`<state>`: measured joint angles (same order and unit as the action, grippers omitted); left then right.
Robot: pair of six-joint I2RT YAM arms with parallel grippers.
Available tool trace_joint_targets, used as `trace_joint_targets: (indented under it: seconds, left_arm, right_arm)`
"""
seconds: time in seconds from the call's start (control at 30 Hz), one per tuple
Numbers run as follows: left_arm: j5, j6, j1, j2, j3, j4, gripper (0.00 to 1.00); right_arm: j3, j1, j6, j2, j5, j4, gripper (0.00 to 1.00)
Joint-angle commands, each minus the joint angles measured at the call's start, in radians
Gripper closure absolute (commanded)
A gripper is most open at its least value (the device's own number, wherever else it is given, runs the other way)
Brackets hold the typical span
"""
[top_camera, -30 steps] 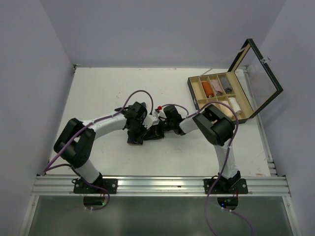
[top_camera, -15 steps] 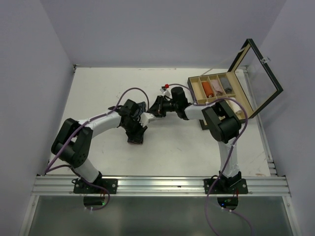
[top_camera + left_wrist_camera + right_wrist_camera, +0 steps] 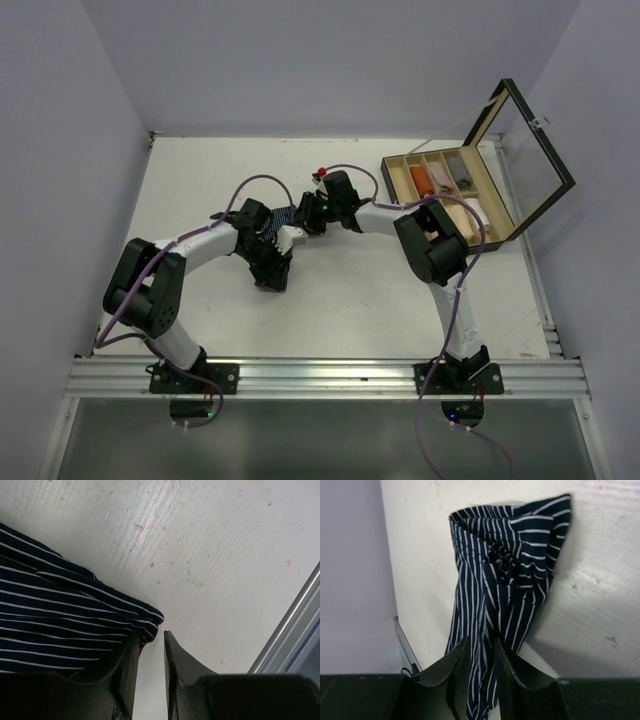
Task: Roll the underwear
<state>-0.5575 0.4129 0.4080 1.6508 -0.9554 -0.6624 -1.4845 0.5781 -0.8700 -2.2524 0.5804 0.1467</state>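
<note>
The navy underwear (image 3: 285, 216) with thin pale stripes lies stretched across the middle of the white table (image 3: 200, 190), partly under my left wrist. My right gripper (image 3: 303, 215) is part open around its far end. In the right wrist view the striped underwear (image 3: 505, 570) runs from a bunched fold into my right gripper (image 3: 481, 640), filling the gap between the fingers. My left gripper (image 3: 268, 278) is at the near end. In its wrist view the underwear (image 3: 60, 610) lies beside the left finger, and my left gripper (image 3: 151, 635) stands slightly open with bare table in the gap.
A compartmented wooden box (image 3: 390, 178) with its glass lid (image 3: 530, 140) raised stands at the back right, with rolled cloths in its slots. My right arm's elbow (image 3: 432, 250) hangs over its near corner. A metal rail (image 3: 320, 375) edges the near side.
My right gripper has moved away. My left gripper has let go of the near end and shifted slightly left.
</note>
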Motion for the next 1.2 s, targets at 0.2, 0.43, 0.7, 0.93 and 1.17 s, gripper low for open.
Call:
trace_joint_targets:
  seconds: [0.2,0.43,0.7,0.93,1.17]
  left_arm:
    - [-0.013,0.021,-0.001,-0.023,0.001,-0.008,0.70]
    - [-0.005,0.020,-0.001,-0.026,0.004,-0.006,0.70]
    - [-0.004,0.015,-0.001,-0.017,0.001,-0.006,0.69]
    - [0.002,0.013,-0.001,-0.013,0.001,-0.005,0.69]
    - [-0.001,0.015,-0.001,-0.006,0.000,-0.009,0.69]
  right_arm:
    - [-0.060,0.008,0.066,0.008,-0.082,-0.097,0.67]
    - [-0.103,0.009,0.078,-0.030,-0.068,-0.082,0.68]
    - [-0.158,0.005,0.088,-0.061,-0.074,-0.108,0.82]
    - [-0.138,-0.023,0.086,-0.016,-0.059,-0.113,1.00]
    - [-0.123,-0.027,0.080,0.030,-0.030,-0.095,1.00]
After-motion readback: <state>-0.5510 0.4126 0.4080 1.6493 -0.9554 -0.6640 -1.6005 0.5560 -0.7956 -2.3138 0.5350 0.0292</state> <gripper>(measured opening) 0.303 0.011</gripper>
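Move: The bunched ridge at the far end of the striped underwear lies almost under the right fingers, about 2 cm ahead, level sideways and 2 cm lower. The underwear's near end is some 16 cm back, 6 cm to the right hand's left and 4 cm lower. From the left hand, resting at that near end, the ridge is roughly 18 cm ahead, 9 cm to its right and about level. The right hand eases about 2 cm forward and 1.5 cm down, closing its fingers on the underwear's far-end ridge. ##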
